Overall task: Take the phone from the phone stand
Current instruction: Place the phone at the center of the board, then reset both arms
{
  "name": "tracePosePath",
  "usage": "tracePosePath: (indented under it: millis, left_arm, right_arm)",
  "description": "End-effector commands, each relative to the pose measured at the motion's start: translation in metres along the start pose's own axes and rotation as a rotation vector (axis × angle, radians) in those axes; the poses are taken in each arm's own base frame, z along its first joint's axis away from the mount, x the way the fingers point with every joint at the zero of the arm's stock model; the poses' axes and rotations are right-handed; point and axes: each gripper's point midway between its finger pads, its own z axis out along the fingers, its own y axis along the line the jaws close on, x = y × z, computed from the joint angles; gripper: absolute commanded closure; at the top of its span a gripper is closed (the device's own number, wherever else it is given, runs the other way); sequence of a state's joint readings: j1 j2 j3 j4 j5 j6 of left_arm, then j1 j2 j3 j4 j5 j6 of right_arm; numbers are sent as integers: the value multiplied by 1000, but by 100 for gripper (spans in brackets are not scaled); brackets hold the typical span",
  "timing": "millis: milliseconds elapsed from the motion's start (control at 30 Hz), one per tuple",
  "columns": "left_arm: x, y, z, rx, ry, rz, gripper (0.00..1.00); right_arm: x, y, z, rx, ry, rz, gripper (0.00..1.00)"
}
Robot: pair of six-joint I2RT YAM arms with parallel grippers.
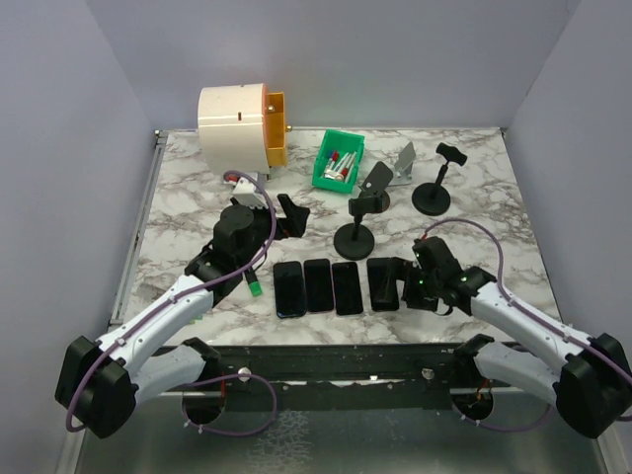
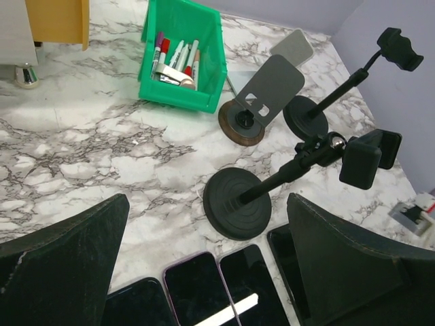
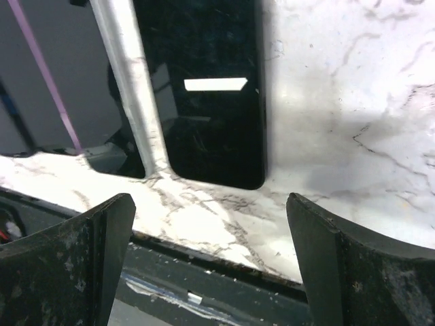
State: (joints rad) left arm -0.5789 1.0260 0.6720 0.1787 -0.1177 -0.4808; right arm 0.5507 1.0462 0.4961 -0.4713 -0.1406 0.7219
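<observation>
Several black phones point(image 1: 317, 284) lie flat in a row near the table's front edge. They also show in the left wrist view point(image 2: 197, 288). A black phone stand point(image 1: 355, 237) with a round base point(image 2: 238, 202) stands behind them, and its clamp point(image 2: 367, 157) holds nothing that I can see. A second black stand point(image 1: 432, 197) is at the back right. My left gripper point(image 1: 291, 215) is open and empty point(image 2: 211, 272), above the row's left part. My right gripper point(image 1: 415, 291) is open and empty point(image 3: 211, 265), just past the near end of the rightmost phone point(image 3: 214, 88).
A green bin point(image 1: 338, 160) of markers and a white and orange drum point(image 1: 237, 123) stand at the back. A grey plate stand point(image 2: 272, 88) and another grey plate point(image 2: 293, 47) are behind the black stand. The table's front edge point(image 3: 224, 261) lies nearer to me than my right gripper.
</observation>
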Motion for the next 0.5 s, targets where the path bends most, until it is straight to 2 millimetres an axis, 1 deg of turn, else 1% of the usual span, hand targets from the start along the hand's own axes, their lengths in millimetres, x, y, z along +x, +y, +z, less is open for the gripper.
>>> tracePosePath:
  millis: [0,100,133,167,200,267,367,433,467]
  left_arm:
    - [-22,2,0,-88,-50,-25,1]
    - [-33,5,0,-166,-73,-48,1]
    - [-33,8,-1,-204,-81,-63,1]
    - [-38,9,-2,-238,-98,-93,1]
    - [-37,12,-3,-273,-89,-110,1]
    - [-40,11,-4,-303,-84,-136,1]
    - [-45,4,-4,-298,-83,-141,1]
    - [-48,2,-6,-291,-92,-150,1]
    - [-50,0,-6,-285,-96,-151,1]
  right_arm:
    - [-36,24,-48,-34,-145,-77,2]
    - [-75,49,-91,-81,-308,-157,2]
    - [-89,56,-107,-82,-374,-176,1]
    - [-103,61,-123,-80,-438,-187,1]
    - [-116,67,-141,-85,-509,-191,1]
    - [-142,77,-175,-100,-658,-182,1]
    - [-170,91,-230,-171,-894,-170,1]
    - [-184,103,-266,-247,-1052,-165,1]
    - [-187,105,-278,-273,-1108,-162,1]
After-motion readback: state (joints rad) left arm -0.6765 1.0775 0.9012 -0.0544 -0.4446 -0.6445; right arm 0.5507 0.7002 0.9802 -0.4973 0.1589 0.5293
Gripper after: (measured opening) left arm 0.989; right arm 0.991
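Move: The phone I have just laid down lies flat under my right hand, its middle about 6 cm ahead, 1 cm left and 2 cm below. The next phone in the row is some 10 cm left and 5 cm ahead; the empty stand's base is about 21 cm ahead and 8 cm left, the right stand's base roughly 33 cm ahead and 15 cm right. From my left hand that laid-down phone is about 22 cm right, 8 cm back and 22 cm below. With my fingers already wide open, I lift my right hand fast, straight away from the phone, nearly 30 cm up, easing about 7 cm forward. As I rise, I swing the fingers up some 50 degrees from pointing steeply down. My left hand, empty and open, rises about 4.5 cm and turns roughly 15 degrees counter-clockwise. ##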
